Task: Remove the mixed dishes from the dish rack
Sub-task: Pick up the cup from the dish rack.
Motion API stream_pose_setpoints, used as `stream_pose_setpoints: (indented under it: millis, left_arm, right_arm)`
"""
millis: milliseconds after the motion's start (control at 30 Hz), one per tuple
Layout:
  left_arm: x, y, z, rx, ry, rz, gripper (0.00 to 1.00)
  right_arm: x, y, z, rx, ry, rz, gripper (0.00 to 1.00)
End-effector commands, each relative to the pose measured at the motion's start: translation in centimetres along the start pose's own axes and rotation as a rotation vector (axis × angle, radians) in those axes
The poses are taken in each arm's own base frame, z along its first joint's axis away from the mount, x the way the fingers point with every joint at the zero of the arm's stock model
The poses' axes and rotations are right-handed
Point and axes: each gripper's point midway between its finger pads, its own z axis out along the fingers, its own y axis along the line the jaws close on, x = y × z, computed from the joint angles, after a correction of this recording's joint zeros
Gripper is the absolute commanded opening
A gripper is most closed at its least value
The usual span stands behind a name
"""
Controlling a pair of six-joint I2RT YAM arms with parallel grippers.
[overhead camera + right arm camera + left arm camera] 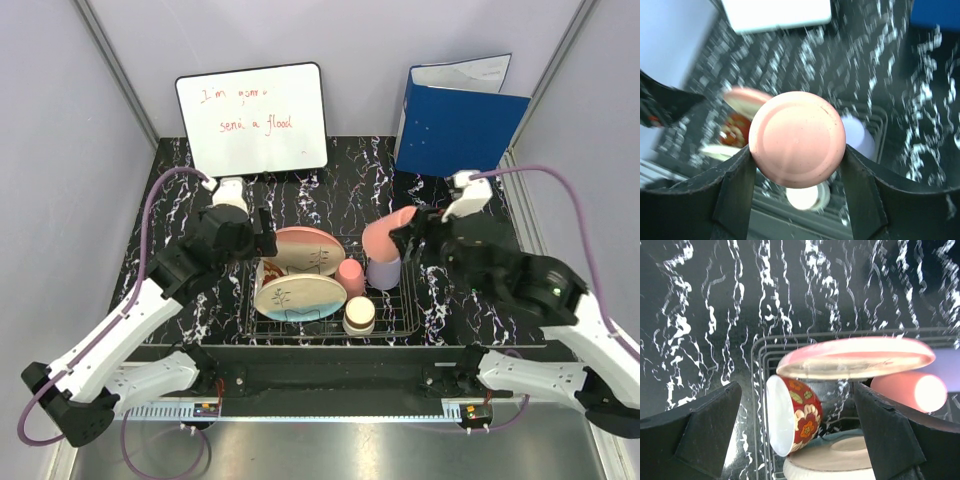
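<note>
The black wire dish rack [400, 318] sits mid-table. It holds a cream-pink plate, a cream and light-blue plate, a pink tumbler [350, 277], a lavender tumbler [383, 272] and a small cream-and-brown bowl [359, 315]. In the left wrist view a red floral bowl [802, 412] lies on its side between the upper plate [855, 357] and the lower plate [840, 460]. My right gripper [797, 155] is shut on a second pink tumbler [796, 137] and holds it tilted above the rack's right side [385, 232]. My left gripper [797, 405] is open and empty over the rack's far left corner.
A white board [252, 118] with red writing and a blue folder [458, 125] lean on the back wall. The black marbled table [200, 290] shows on both sides of the rack. Side walls stand close on the left and right.
</note>
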Motion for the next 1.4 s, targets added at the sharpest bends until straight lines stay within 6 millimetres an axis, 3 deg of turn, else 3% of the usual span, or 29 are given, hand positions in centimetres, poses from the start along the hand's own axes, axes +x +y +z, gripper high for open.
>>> stream_pose_setpoints:
  millis: [0, 100, 133, 167, 200, 233, 267, 300, 333, 367, 400, 433, 500, 533, 600, 667, 700, 833, 1000, 1167, 1267, 1367]
  left_arm:
    - [-6.6, -0.1, -3.2, 0.015, -0.209, -0.112, 0.99]
    - [-9.8, -1.2, -5.9, 0.133, -0.350, -0.189, 0.99]
    - [-11.4, -2.9, -7.0, 0.246, -0.407, -0.218, 0.99]
    - [-11.7, -3.6, -7.4, 0.311, -0.427, -0.227, 0.99]
    - [-12.0, -5.8, -9.3, 0.478, -0.435, -0.213, 0.99]
    - [-13.4, -6.9, -10.7, 0.568, -0.482, -0.229, 0.99]
    - [-14.1, -7.3, -11.4, 0.621, -0.490, -0.262, 0.99]
    - [-14.7, -8.7, -12.9, 0.731, -0.506, -0.253, 0.99]
    - [-15.2, -8.9, -13.3, 0.765, -0.506, -0.283, 0.99]
    - [-15.5, -9.3, -13.5, 0.803, -0.504, -0.286, 0.99]
    - [-15.0, -10.4, -14.4, 0.898, -0.478, -0.261, 0.99]
    - [-15.8, -10.3, -14.5, 0.941, -0.502, -0.296, 0.99]
    - [-15.2, -11.3, -14.8, 1.047, -0.467, -0.288, 0.99]
    - [-15.3, -11.4, -14.7, 1.080, -0.474, -0.303, 0.99]
    - [-15.2, -11.8, -15.0, 1.141, -0.481, -0.287, 0.99]
    - [-14.6, -11.8, -13.9, 1.179, -0.441, -0.327, 0.99]
    - [-14.3, -12.1, -14.4, 1.245, -0.449, -0.303, 0.99]
    - [-14.1, -12.3, -14.2, 1.348, -0.381, -0.353, 0.99]
    - [-14.3, -12.3, -13.3, 1.319, -0.383, -0.355, 0.99]
    - [-14.4, -12.5, -13.2, 1.336, -0.370, -0.363, 0.99]
    - [-14.5, -12.6, -13.6, 1.362, -0.371, -0.360, 0.91]
    - [-14.3, -12.8, -13.7, 1.377, -0.358, -0.350, 0.65]
  right_arm:
    - [-4.7, 0.6, -2.1, -0.044, -0.151, 0.009, 0.00]
    - [-6.5, 1.2, -1.5, -0.062, -0.259, 0.060, 0.00]
    - [-6.5, 1.2, -1.0, -0.053, -0.273, 0.055, 0.00]
    - [-7.5, 2.1, -0.6, -0.076, -0.307, 0.076, 0.00]
    - [-7.8, 2.7, -0.4, -0.097, -0.316, 0.088, 0.00]
    - [-7.8, 3.4, -0.1, -0.139, -0.317, 0.099, 0.00]
    - [-9.1, 4.5, -0.2, -0.196, -0.361, 0.134, 0.00]
    - [-8.8, 5.9, 0.0, -0.280, -0.340, 0.153, 0.00]
    - [-10.7, 5.8, 0.1, -0.318, -0.398, 0.200, 0.00]
    - [-11.3, 6.1, 0.1, -0.370, -0.401, 0.270, 0.00]
    - [-10.3, 7.4, 0.4, -0.477, -0.351, 0.276, 0.00]
    - [-12.1, 7.1, 0.4, -0.515, -0.410, 0.316, 0.00]
    - [-11.2, 8.3, 0.7, -0.638, -0.361, 0.376, 0.00]
    - [-12.3, 9.0, -0.1, -0.711, -0.412, 0.389, 0.00]
    - [-11.3, 9.7, 0.1, -0.798, -0.380, 0.423, 0.00]
    - [-12.2, 10.8, -0.8, -0.918, -0.406, 0.455, 0.00]
    - [-12.2, 11.4, -1.4, -0.986, -0.418, 0.446, 0.00]
    - [-11.5, 12.1, -0.4, -1.052, -0.391, 0.469, 0.00]
    - [-11.1, 13.0, 0.1, -1.091, -0.348, 0.443, 0.00]
    - [-9.7, 13.5, 2.5, -1.086, -0.258, 0.452, 0.00]
    - [-8.9, 13.7, 3.7, -1.087, -0.219, 0.460, 0.00]
    - [-8.3, 13.9, 4.7, -1.091, -0.184, 0.463, 0.00]
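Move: The pink cup is already in my right grip, its middle some 3 cm ahead of that hand point and 2 cm left. From my empty, open left hand the cup lies about 28 cm to the right, 2 cm back and 9 cm higher. My right hand has the left gripper about 30 cm to its left, 5 cm farther out and 10 cm lower; the purple cup is 2 cm ahead, 2 cm left and 23 cm below. I lift my left hand about 20 cm, then swing it some 9 cm right, rolling and turning until its fingers point right at the pink cup's mouth, and they begin to close there. My right hand keeps its grip near the cup's base and carries it about 13 cm left, 8 cm up and 5 cm forward, turning its fingers leftward to meet the left hand. ##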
